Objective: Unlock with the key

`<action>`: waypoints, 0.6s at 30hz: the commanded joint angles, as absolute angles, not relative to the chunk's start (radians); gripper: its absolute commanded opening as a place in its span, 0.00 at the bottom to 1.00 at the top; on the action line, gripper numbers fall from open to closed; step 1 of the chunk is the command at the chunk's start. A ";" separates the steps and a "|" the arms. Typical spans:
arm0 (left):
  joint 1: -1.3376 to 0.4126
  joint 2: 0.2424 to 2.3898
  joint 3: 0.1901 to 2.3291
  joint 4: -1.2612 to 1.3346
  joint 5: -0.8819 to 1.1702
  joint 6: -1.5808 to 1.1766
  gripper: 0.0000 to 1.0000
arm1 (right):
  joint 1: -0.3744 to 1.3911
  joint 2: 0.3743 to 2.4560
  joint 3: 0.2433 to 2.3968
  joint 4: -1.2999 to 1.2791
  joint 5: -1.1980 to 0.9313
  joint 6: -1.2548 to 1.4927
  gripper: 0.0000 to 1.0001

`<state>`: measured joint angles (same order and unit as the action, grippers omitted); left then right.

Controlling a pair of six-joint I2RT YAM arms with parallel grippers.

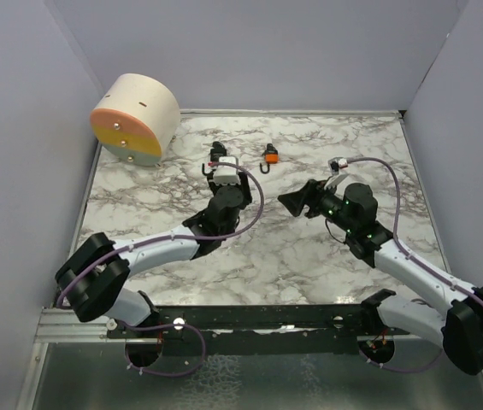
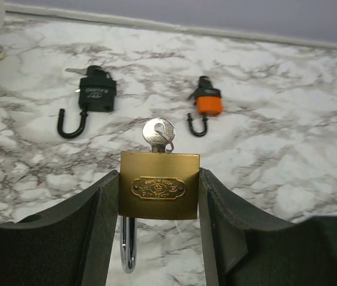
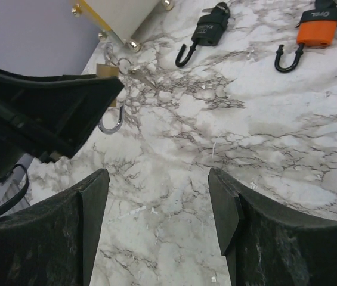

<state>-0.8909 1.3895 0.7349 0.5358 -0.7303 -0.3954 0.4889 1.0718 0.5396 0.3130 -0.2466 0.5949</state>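
My left gripper (image 2: 159,182) is shut on a brass padlock (image 2: 159,186), its pads on the two sides of the body. A silver key (image 2: 158,134) sticks out of the end that points away from me. The steel shackle (image 2: 128,245) hangs below the body. In the top view the left gripper (image 1: 225,173) is at the table's middle back. My right gripper (image 1: 298,202) is open and empty, just right of it and facing it. In the right wrist view (image 3: 159,202) the held padlock's edge (image 3: 107,71), key (image 3: 139,75) and shackle (image 3: 111,122) show at upper left.
A black padlock (image 1: 215,152) and an orange padlock (image 1: 270,155), both with black shackles, lie on the marble table (image 1: 309,256) behind the grippers. A round cream container with an orange face (image 1: 134,118) stands at the back left. Grey walls enclose the table.
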 commanded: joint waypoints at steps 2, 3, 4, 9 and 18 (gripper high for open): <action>-0.806 1.526 0.875 0.285 -0.803 -0.399 0.00 | 0.481 0.980 0.571 0.157 -0.120 0.521 0.68; -0.792 1.551 0.891 0.268 -0.789 -0.403 0.00 | 0.481 0.970 0.573 0.144 -0.111 0.518 0.68; -0.782 1.575 0.901 0.266 -0.780 -0.407 0.00 | 0.481 0.958 0.575 0.134 -0.101 0.516 0.68; -0.746 1.685 0.947 0.276 -0.753 -0.410 0.00 | 0.480 0.915 0.572 0.107 -0.075 0.503 0.68; -0.733 1.880 1.048 0.284 -0.618 -0.458 0.00 | 0.479 0.906 0.577 0.097 -0.061 0.488 0.68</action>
<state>-0.7338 1.8370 0.9859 0.2512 -0.7010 -0.4171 0.4828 0.9161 0.5426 0.1146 -0.0978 0.5114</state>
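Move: The marble that the held gold padlock seems bound for, just short of the gap between the two opened locks, lies roughly 8 cm ahead of the left hand, about 1 cm left and some 18 cm below. Beyond, the black lock lies about 15 cm ahead and 7 cm left, the orange lock about 15 cm ahead and 10 cm right, both some 20 cm lower. From the right hand, that marble is about 13 cm ahead, 15 cm left and 16 cm below. The gold padlock, key in it and shackle open, stays pinched in the left fingers as the arm lowers it quickly about 14 cm and reaches some 6 cm forward towards the black and orange locks. The wrist tips down about 20 degrees and rolls its left side up nearly as much. The empty right hand, still open, backs away some 4 cm to the right. ##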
